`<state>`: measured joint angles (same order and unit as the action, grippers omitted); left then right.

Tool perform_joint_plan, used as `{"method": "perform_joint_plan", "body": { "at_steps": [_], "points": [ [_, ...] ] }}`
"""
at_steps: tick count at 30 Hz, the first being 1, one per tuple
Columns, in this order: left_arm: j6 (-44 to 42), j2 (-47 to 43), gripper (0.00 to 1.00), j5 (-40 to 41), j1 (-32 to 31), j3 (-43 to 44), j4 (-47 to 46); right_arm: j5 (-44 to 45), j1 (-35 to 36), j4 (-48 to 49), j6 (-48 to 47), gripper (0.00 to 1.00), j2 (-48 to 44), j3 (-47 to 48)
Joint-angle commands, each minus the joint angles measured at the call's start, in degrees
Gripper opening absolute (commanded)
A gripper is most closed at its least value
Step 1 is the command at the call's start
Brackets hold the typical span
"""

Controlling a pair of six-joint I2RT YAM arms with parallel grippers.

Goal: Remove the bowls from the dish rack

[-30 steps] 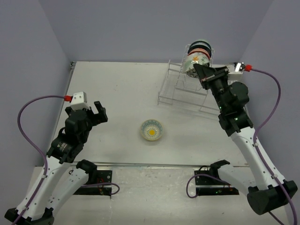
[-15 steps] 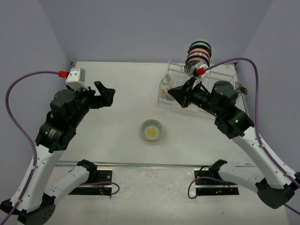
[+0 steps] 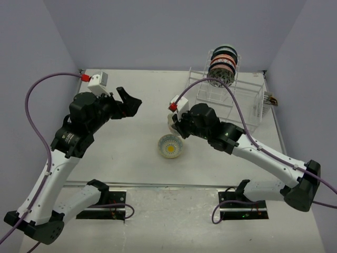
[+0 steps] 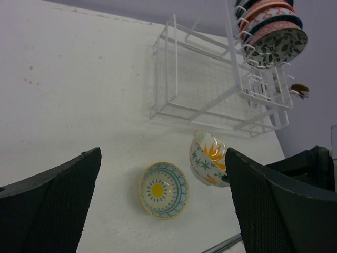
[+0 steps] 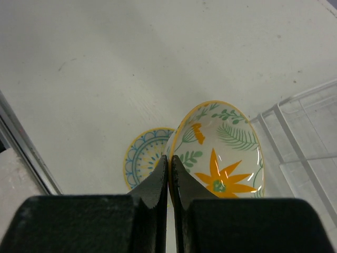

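The clear wire dish rack [image 3: 234, 103] stands at the back right, with several bowls [image 3: 222, 63] on edge in its tall tier. My right gripper [image 3: 171, 124] is shut on the rim of a floral bowl with orange flowers [image 5: 221, 153], tilted and held well above the table, left of the rack. A blue-and-yellow bowl [image 3: 170, 146] sits upright on the table below it. My left gripper [image 3: 130, 100] hangs open and empty over the left middle. In its view both bowls show, the blue one [image 4: 163, 190] and the floral one [image 4: 208, 158].
A small brown object [image 3: 271, 99] lies by the right wall behind the rack. Purple walls close the back and both sides. A metal rail [image 3: 174, 185] runs along the near table edge.
My right gripper has carried the floral bowl out of the rack and leftward, down toward the blue-and-yellow bowl. The left arm has lifted and swung toward the middle, still open.
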<state>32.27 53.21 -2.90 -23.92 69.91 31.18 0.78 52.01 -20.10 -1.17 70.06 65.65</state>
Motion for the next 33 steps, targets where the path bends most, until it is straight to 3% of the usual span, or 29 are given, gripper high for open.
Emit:
{"method": "perform_joint_plan", "body": {
  "at_steps": [1, 4, 7, 16, 24, 33],
  "points": [
    [1.04, -3.46, 1.00, 11.10, 0.10, -0.30, 1.33, 5.81, 1.34, 5.95, -3.22, 0.00, -0.11, 0.36],
    [2.09, -6.62, 1.00, 23.84, 0.10, -1.08, 5.55, 8.43, 3.27, 6.74, -5.15, 0.00, 2.97, 2.02],
    [2.97, -10.14, 1.00, 31.69, 0.10, -2.14, 7.40, 11.25, 5.47, 6.65, -6.56, 0.00, 6.48, 4.22],
    [4.64, -18.31, 1.00, 47.61, 0.10, -6.10, 11.62, 21.54, 13.29, 10.08, -12.71, 0.00, 17.99, 9.32],
    [5.17, -26.92, 1.00, 55.01, 0.10, -8.91, 15.66, 26.83, 18.48, 14.56, -17.46, 0.00, 27.57, 13.54],
    [7.72, -34.75, 1.00, 58.09, 0.10, -11.46, 17.69, 27.61, 19.01, 31.42, -24.23, 0.00, 41.63, 16.87]
  ]
}}
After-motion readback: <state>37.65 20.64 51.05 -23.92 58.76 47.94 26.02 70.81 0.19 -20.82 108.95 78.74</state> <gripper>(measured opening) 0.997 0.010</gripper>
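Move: Roughly 17 cm to the left of the right hand, 4 cm farther out and some 24 cm below lies the bare patch of table the orange-flower bowl is being taken to. The yellow-centred bowl stands almost under this hand, about 3 cm left, 1 cm back and 22 cm down; the dish rack's middle is about 24 cm ahead, 23 cm right and 18 cm lower. From the left hand, that patch is some 4 cm back, level sideways, 32 cm below. Carrying the orange-flower bowl by its still-pinched rim, the right hand sweeps about 16 cm left while sinking some 12 cm, past the yellow-centred bowl towards the bare table, its wrist rolling about 30 degrees to turn the bowl's mouth upward. The empty left hand clears out, about 21 cm left and 11 cm back, swinging counter-clockwise, fingers staying wide open. ##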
